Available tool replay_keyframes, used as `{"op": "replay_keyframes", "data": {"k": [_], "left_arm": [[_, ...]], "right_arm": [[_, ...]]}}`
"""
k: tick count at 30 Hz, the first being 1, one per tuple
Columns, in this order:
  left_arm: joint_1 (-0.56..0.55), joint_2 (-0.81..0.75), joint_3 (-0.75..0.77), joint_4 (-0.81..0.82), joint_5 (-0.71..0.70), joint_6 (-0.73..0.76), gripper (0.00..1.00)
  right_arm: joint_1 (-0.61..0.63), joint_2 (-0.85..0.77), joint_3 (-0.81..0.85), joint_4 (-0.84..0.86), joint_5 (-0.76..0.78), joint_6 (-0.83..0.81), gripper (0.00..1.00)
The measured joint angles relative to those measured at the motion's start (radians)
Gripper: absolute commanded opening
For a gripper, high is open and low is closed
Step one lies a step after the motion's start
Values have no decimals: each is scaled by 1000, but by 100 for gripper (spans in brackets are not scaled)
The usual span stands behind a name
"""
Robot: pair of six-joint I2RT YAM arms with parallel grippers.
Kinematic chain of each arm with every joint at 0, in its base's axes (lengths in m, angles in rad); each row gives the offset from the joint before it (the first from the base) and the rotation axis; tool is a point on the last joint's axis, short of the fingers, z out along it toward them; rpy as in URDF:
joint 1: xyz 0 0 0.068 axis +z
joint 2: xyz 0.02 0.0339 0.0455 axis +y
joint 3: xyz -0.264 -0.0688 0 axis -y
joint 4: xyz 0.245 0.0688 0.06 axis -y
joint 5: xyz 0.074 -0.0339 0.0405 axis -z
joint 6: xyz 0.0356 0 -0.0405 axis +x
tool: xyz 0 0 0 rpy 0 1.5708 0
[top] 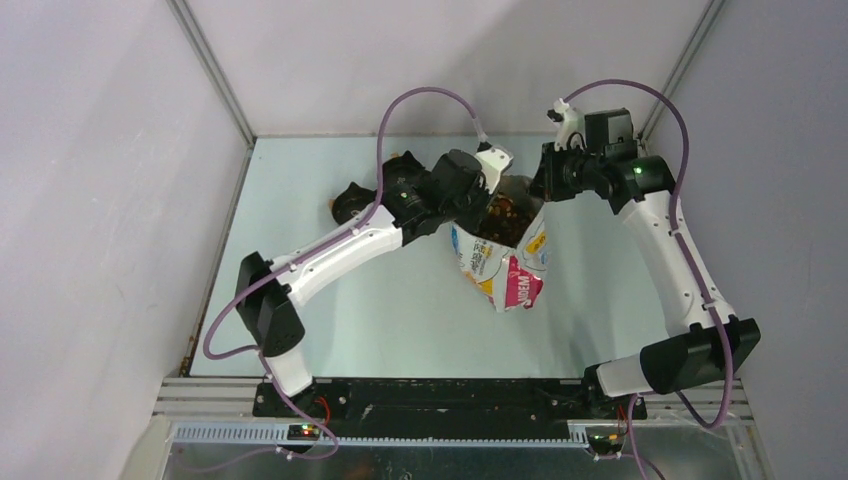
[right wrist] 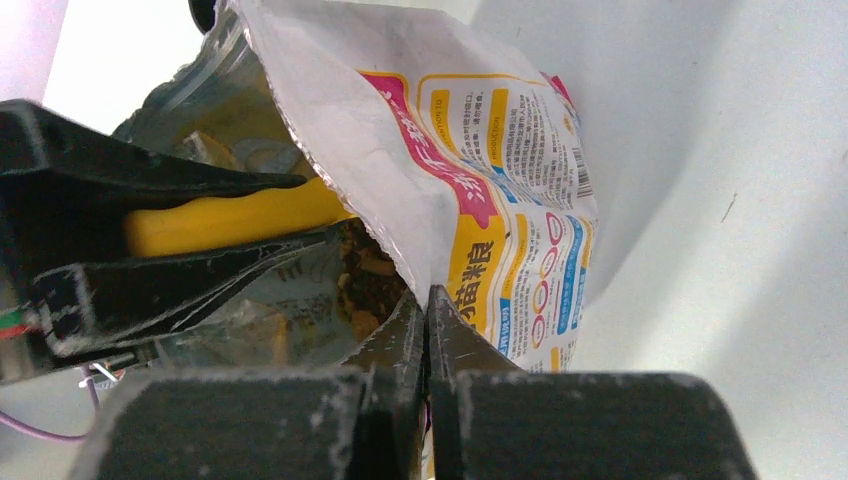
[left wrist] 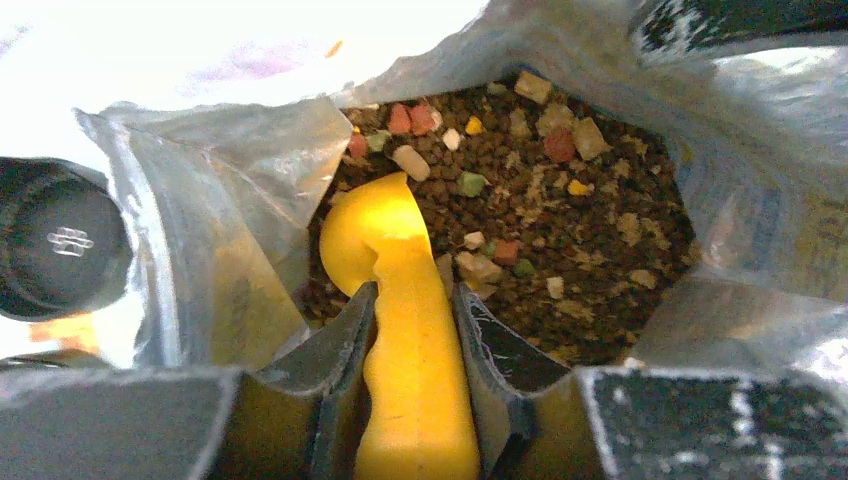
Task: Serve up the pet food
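Note:
The printed bag stands open mid-table, its foil-lined mouth spread wide. Inside lies the pet food, brown kibble mixed with coloured bits, also seen from above as pet food. My left gripper reaches into the mouth, shut on the handle of a yellow-orange scoop; the scoop's bowl rests on the kibble near the left wall. My right gripper is shut on the bag's upper edge and holds it up. In the top view, the left gripper and right gripper meet at the bag's mouth.
A dark round object sits on the table behind the left forearm, partly hidden by the arm. Pale walls enclose the table on the left, back and right. Purple cables loop over both arms.

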Motion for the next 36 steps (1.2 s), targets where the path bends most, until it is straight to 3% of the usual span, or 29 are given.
{"op": "replay_keyframes", "data": {"k": [13, 29, 36], "left_arm": [[114, -63, -172, 128, 248, -360, 0], [179, -125, -164, 121, 426, -612, 0], [266, -183, -156, 110, 486, -687, 0]], "right_arm": [[-29, -49, -42, 1, -26, -2, 0], [-49, -61, -48, -18, -11, -45, 0], [-56, -61, -43, -47, 28, -84, 0]]}}
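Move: The left hand, holding the scoop by its handle with the scoop's bowl down in the bag, has the kibble's middle about 5 cm to its right, 2 cm ahead and 9 cm below. The far pet bowl stands some 18 cm ahead and 15 cm left of this hand, the near pet bowl 12 cm ahead and 26 cm left, both roughly 20 cm below. From the right hand, pinching the bag's rim, the kibble lies some 7 cm left, level fore and aft, and 13 cm below. With the scoop in the kibble, the left hand dips about 2 cm while rolling clockwise as seen from behind the hand, some 45 degrees in all, then lifts about 7 cm, veering left towards the bowls' side at the end, its grip on the handle kept. The right hand keeps its pinch on the bag's rim and draws it some 3 cm right and 1 cm back. ##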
